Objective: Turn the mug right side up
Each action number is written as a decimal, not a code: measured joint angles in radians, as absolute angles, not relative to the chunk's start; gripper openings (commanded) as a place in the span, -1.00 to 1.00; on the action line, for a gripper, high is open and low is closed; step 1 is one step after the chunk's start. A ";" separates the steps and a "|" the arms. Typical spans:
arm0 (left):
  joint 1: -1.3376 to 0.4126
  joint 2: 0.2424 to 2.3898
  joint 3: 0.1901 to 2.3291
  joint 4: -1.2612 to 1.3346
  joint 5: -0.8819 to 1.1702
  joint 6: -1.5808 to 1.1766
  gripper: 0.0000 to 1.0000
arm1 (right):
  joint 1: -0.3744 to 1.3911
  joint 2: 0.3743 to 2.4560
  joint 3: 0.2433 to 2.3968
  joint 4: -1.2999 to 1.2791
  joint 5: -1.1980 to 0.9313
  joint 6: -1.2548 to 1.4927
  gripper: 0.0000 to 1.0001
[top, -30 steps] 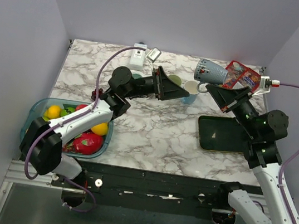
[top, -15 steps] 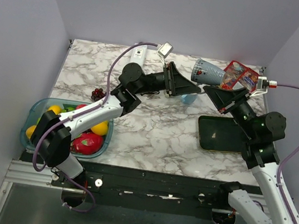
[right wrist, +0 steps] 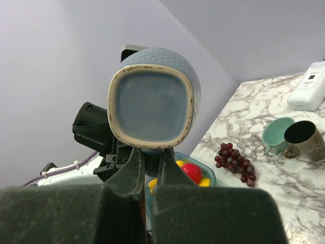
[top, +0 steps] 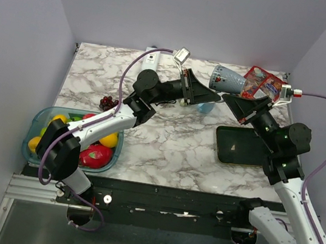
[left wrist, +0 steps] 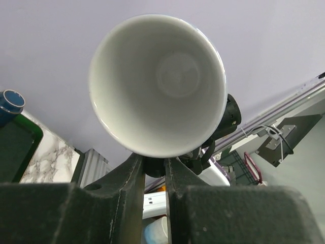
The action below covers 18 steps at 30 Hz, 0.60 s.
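The mug (top: 229,78), grey-blue with red marks, hangs on its side above the back of the table. Its white mouth (left wrist: 157,86) faces left and its square base (right wrist: 152,99) faces right. My right gripper (top: 229,99) is shut on the handle under the mug, as the right wrist view (right wrist: 151,152) shows. My left gripper (top: 215,94) meets the mug from the mouth side. In the left wrist view its jaws (left wrist: 153,165) stand narrow, pressed on a dark piece just below the rim, apparently the same handle.
Below the mug stands a blue cup (top: 205,107); a teal cup (right wrist: 277,133) and a dark metal cup (right wrist: 303,136) sit nearby. Grapes (top: 108,101), a fruit basket (top: 40,119), a dark green tray (top: 242,147), a red packet (top: 264,82) and a white box (top: 151,56) are on the table.
My left arm has moved slightly up and right by the mug's mouth, and its jaws have narrowed from wide open. The right arm and the mug have barely moved.
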<state>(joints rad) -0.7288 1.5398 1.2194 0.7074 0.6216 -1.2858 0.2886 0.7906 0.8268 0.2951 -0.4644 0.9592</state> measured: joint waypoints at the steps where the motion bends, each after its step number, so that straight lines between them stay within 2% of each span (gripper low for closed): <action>1: -0.729 1.540 1.219 0.707 0.622 -1.283 -1.00 | 0.289 0.790 0.827 0.294 -0.465 0.957 -0.99; 3: -0.729 1.540 1.219 0.706 0.621 -1.271 -1.00 | 0.289 0.789 0.827 0.289 -0.465 0.949 -0.95; 4: -0.729 1.540 1.219 0.702 0.621 -1.262 -1.00 | 0.288 0.788 0.827 0.285 -0.464 0.943 -0.79; 5: -0.729 1.540 1.219 0.696 0.620 -1.250 -1.00 | 0.288 0.787 0.827 0.279 -0.464 0.936 -0.49; 6: -0.729 1.539 1.220 0.685 0.618 -1.234 -1.00 | 0.288 0.785 0.827 0.268 -0.463 0.929 -0.29; 8: -0.729 1.534 1.220 0.645 0.607 -1.191 -1.00 | 0.288 0.785 0.830 0.234 -0.455 0.912 0.24; 10: -0.731 1.523 1.220 0.590 0.580 -1.136 -1.00 | 0.289 0.785 0.831 0.192 -0.453 0.896 0.42; 11: -0.731 1.514 1.220 0.544 0.559 -1.102 -1.00 | 0.289 0.785 0.833 0.170 -0.453 0.885 0.62; 14: -0.731 1.486 1.220 0.411 0.504 -0.991 -1.00 | 0.289 0.784 0.833 0.118 -0.437 0.863 0.79; 18: -0.728 1.429 1.221 0.181 0.393 -0.820 -1.00 | 0.289 0.775 0.833 0.043 -0.401 0.835 0.82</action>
<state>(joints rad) -0.7284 1.4292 1.2209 0.1810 0.3935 -0.8196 0.2890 0.7750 0.8330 0.0433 -0.4007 0.8352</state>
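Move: The mug hangs on its side between both grippers, handle at both sets of fingertips and mouth towards the left arm, its body about 4 cm ahead of and 3 cm above either hand. Of the mugs already standing, the blue mug is roughly 25 cm ahead, 3 cm right and 36 cm below the left hand; the green mug is 28 cm ahead and 5 cm left, just as low. The right hand has the blue mug about 25 cm ahead, 2 cm right, 36 cm down. The mug stays pinched by its handle in the left fingers, which carry it down about 7 cm, with some forward and a little left, towards the standing mugs, rolling its mouth upwards and swinging counter-clockwise, nearly 30 degrees in all. The right fingers open wide and come free of the handle as that hand sinks some 5 cm beside it, tipping slightly down. ##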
